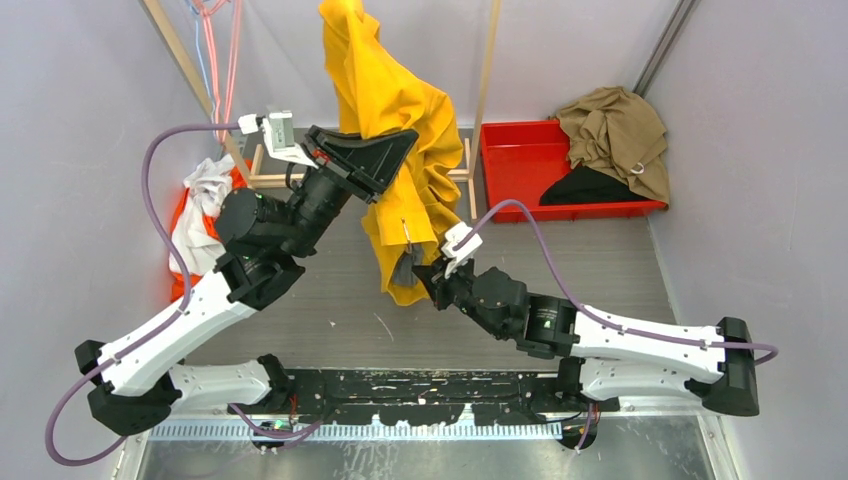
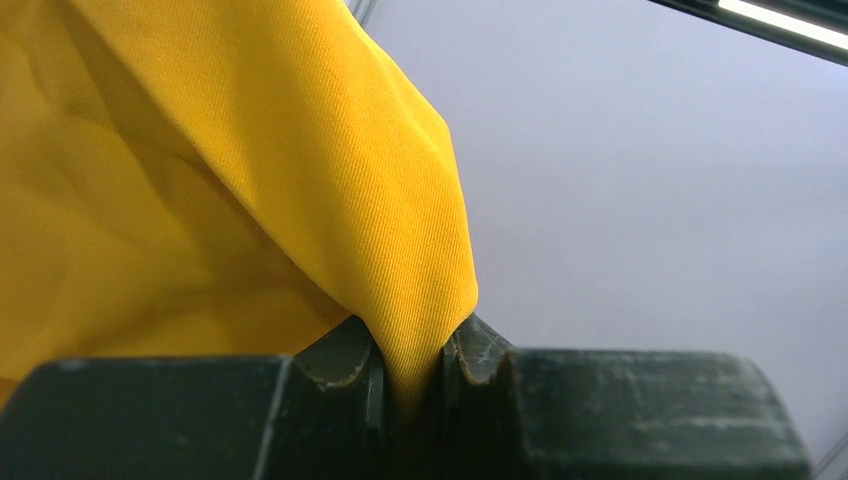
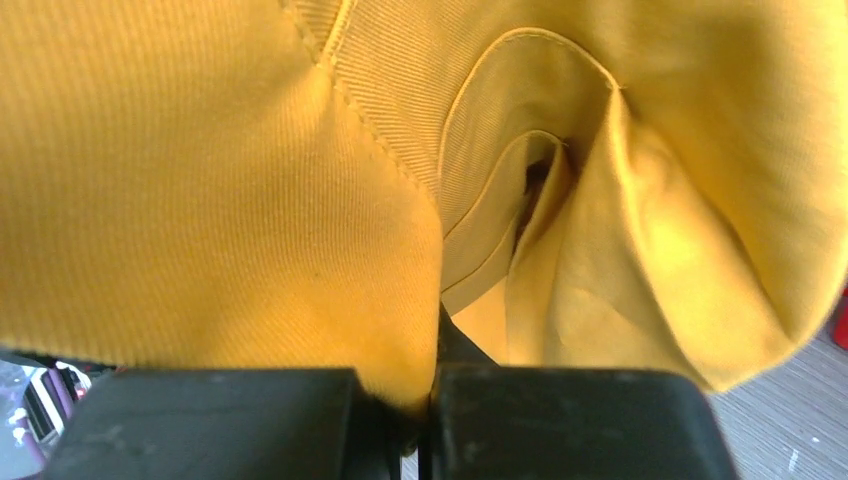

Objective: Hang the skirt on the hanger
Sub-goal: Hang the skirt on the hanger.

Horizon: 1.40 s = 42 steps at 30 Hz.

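Observation:
The yellow skirt (image 1: pixel 400 120) hangs bunched in the air over the middle of the table. My left gripper (image 1: pixel 408 138) is shut on a fold of its upper part; in the left wrist view the cloth (image 2: pixel 300 170) is pinched between the fingertips of that gripper (image 2: pixel 412 352). My right gripper (image 1: pixel 428 270) is shut on the skirt's lower edge, and in the right wrist view fabric (image 3: pixel 220 200) fills the frame above that gripper (image 3: pixel 432 385). I cannot make out the hanger; only a thin metal piece (image 1: pixel 405 234) and a grey patch show among the folds.
A red bin (image 1: pixel 515 165) at the back right holds a tan cloth (image 1: pixel 615 125) and a black one (image 1: pixel 590 187). A wooden rack (image 1: pixel 262 178) stands behind the skirt. White and orange cloth (image 1: pixel 203 205) lies at the left wall.

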{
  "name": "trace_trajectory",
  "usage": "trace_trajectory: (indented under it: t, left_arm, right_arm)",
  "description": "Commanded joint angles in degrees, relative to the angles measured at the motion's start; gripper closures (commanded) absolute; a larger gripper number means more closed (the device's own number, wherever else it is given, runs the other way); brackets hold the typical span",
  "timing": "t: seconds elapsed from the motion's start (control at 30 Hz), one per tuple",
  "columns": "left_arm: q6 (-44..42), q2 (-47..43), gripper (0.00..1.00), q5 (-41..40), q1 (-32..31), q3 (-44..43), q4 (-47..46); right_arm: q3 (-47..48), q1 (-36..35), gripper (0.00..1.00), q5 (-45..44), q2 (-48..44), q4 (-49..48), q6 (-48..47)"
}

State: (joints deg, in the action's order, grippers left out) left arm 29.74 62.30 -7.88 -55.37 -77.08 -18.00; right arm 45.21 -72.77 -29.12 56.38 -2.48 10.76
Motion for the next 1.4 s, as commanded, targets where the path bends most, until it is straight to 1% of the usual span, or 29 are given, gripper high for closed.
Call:
trace_trajectory:
  t: [0.0, 0.1, 0.2, 0.23, 0.43, 0.6, 0.67, 0.8, 0.97, 1.03, 1.13, 1.2, 1.27, 1.37]
  left_arm:
    - [-2.82, -3.21, 1.00, 0.12, 0.20, 3.43, -21.14]
    - [-4.71, -3.58, 1.00, -0.20, 0.17, 6.82, -27.75]
    - [-5.95, -2.85, 1.00, -0.03, 0.14, 7.63, -30.04]
    - [-6.44, -2.55, 1.00, 0.16, 0.17, 7.93, -31.67]
    - [-10.07, -0.39, 1.00, -0.38, 0.15, 8.79, -37.00]
    - [-13.44, 2.10, 1.00, -2.40, 0.14, 9.25, -41.42]
    - [-14.07, 3.09, 1.00, -3.77, 0.13, 9.99, -43.92]
    - [-14.41, 4.36, 1.00, -8.77, 0.15, 13.34, -50.97]
    - [-13.87, 4.20, 1.00, -18.90, 0.13, 20.72, -62.45]
    - [-13.40, 3.37, 1.00, -21.99, 0.25, 23.30, -63.79]
    - [-10.46, 1.24, 1.00, -24.51, 0.83, 26.97, -63.91]
    - [-8.25, 0.16, 1.00, -26.52, 0.86, 28.76, -63.91]
    - [-3.88, -0.37, 1.00, -29.50, 1.32, 30.66, -63.91]
    - [4.73, -0.90, 1.00, -32.19, 2.79, 33.04, -63.91]
  right_arm:
    - [1.92, 0.19, 0.99, -1.29, -5.57, 3.30, 1.75]
    - [4.02, 0.19, 0.99, -2.81, -8.65, 9.97, 2.30]
    - [6.40, 0.18, 0.99, -3.28, -11.12, 16.03, 2.99]
    - [7.72, 0.18, 0.99, -2.81, -11.58, 19.76, 3.37]
    - [16.34, 0.16, 0.99, 2.20, -12.11, 33.41, 6.31]
    - [21.03, 0.09, 0.99, 7.92, -13.04, 40.24, 8.48]
    - [22.14, 0.13, 0.99, 10.22, -12.73, 40.79, 8.84]
    - [24.68, 0.09, 0.99, 20.72, -9.94, 38.84, 8.92]
    - [29.22, -0.40, 0.99, 32.04, -4.67, 35.85, 10.01]
    - [31.20, -0.64, 0.99, 34.45, -3.14, 36.29, 10.20]
    - [33.18, -0.70, 0.99, 33.53, -1.47, 37.57, 11.19]
    - [33.76, -0.66, 0.99, 31.13, -0.20, 37.90, 12.81]
    - [32.49, -0.67, 0.99, 29.59, 0.72, 35.88, 14.63]
    - [28.26, -0.83, 0.99, 29.37, 1.24, 29.76, 16.01]
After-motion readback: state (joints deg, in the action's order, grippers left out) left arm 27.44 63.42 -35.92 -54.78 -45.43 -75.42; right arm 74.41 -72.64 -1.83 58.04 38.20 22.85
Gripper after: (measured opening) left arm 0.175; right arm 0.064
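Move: Both my hands already grip the yellow skirt. Its open end with the grey lining lies about 4 cm to the left of my right hand and 1 cm ahead, level with it; from my left hand it is some 28 cm below, 2 cm left and 1 cm back. The skirt's upper folds reach about 10 cm ahead and 6 cm left of my left hand. The rack's lower rail runs roughly 32 cm ahead of my right hand, centred 13 cm left and 26 cm down. Keeping the edge pinched, I pull my right hand some 8 cm to the right and upwards, then draw it back towards my base and left again, ending about 9 cm back and 6 cm up, turned 20-odd degrees counter-clockwise and tipped down. My left hand keeps its fold, at first nearly in place while tilting, then sweeps about 8 cm left, down and forward, its left side rolling down some 30 degrees. ##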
